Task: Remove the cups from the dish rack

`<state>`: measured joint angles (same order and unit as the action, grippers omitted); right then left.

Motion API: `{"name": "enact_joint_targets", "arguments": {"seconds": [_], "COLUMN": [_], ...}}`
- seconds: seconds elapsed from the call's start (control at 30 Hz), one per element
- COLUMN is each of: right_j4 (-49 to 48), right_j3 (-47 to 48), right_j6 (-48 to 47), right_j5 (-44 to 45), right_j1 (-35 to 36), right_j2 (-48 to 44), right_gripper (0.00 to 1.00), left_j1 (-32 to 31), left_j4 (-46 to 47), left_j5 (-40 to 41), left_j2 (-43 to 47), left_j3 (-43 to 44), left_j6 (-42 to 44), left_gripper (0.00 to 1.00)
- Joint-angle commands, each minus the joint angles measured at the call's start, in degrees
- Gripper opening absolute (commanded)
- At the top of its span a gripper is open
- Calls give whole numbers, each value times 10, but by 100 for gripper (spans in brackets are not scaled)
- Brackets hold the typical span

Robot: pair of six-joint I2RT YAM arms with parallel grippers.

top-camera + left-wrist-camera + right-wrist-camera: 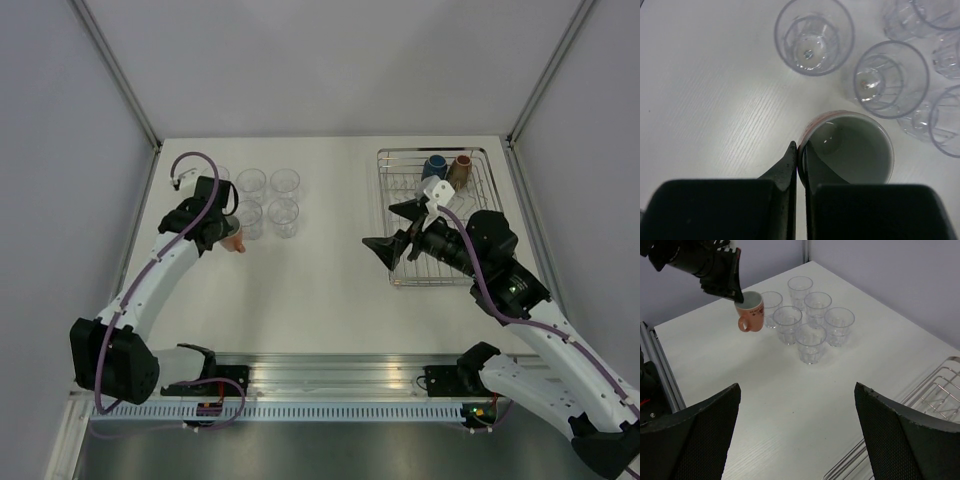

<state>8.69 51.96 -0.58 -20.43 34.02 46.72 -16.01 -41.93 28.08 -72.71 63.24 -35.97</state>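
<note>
My left gripper (801, 150) is shut on the rim of the salmon-orange mug (850, 150), one finger inside and one outside. The mug (751, 312) is upright held above the table, just left of a cluster of several clear glass tumblers (810, 342) standing at the back left (267, 203). A dark blue mug (434, 166) and a brown mug (461, 168) sit at the far end of the silver wire dish rack (385, 155). My right gripper (390, 228) is open and empty at the rack's left edge, pointing left.
The white table (320, 290) is walled by grey panels at the back and both sides. The rack's wire corner (935, 390) shows at the right of the right wrist view. A metal rail (330, 375) runs along the near edge between the arm bases.
</note>
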Motion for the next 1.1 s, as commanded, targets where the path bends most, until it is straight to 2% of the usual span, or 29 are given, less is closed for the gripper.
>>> {"name": "enact_joint_targets", "arguments": {"seconds": [0.0, 0.13, 0.23, 0.43, 0.53, 0.6, 0.63, 0.73, 0.8, 0.93, 0.97, 1.07], "right_j4": [-10, -20, -25, -18, 9, 29, 47, 59, 71, 101, 106, 112], "right_j3": [-5, -9, -11, -13, 6, 30, 38, 67, 90, 147, 168, 200], "right_j6": [42, 61, 83, 116, 151, 167, 169, 169, 172, 174, 174, 175], "right_j5": [63, 65, 104, 201, 292, 352, 364, 381, 400, 377, 360, 290], "right_j1": [1, 2, 1, 1, 1, 2, 1, -2, -6, -53, -68, -141], "right_j2": [-8, -8, -2, 12, 36, 67, 88, 115, 140, 196, 219, 258], "right_gripper": [98, 98, 98, 98, 98, 98, 98, 98, 98, 98, 98, 98], "left_j1": [22, 37, 46, 50, 50, 50, 50, 50, 50, 50, 50, 50], "left_j4": [21, 43, 57, 94, 96, 96, 99, 103, 103, 84, 60, 26], "left_j5": [36, 30, 32, 33, 32, 38, 38, 37, 36, 34, 34, 36], "left_j2": [39, 35, 27, 42, 36, 39, 41, 57, 71, 119, 145, 205], "left_j3": [-40, -90, -120, -168, -173, -181, -189, -198, -199, -182, -175, -141], "left_j6": [-64, -82, -93, -95, -93, -96, -97, -98, -94, -88, -89, -84], "left_gripper": [2, 2, 2, 2, 2, 8, 16, 27, 37, 51, 62, 84]}}
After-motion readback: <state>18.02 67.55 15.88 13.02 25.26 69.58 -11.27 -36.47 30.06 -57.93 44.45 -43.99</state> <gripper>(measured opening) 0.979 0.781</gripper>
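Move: Some 3 cm back, 1 cm left and 17 cm below the left hand lies the bare table spot for the orange mug it holds by the rim. Two clear glasses stand 11 cm ahead of that hand and 12 cm below it, one 5 cm left, the other 5 cm right. From the empty right hand, the blue mug in the rack is roughly 36 cm ahead, 24 cm right and 22 cm below; the brown mug sits 9 cm farther right. Lowering the orange mug about 9 cm while drawing it back and a little left, the left hand stands it on the table, opens to let go of the rim and rises some 5 cm. The open right hand heads about 14 cm forward and 8 cm right towards the blue mug, sinking slightly, turning some 45 degrees clockwise and tipping down. ##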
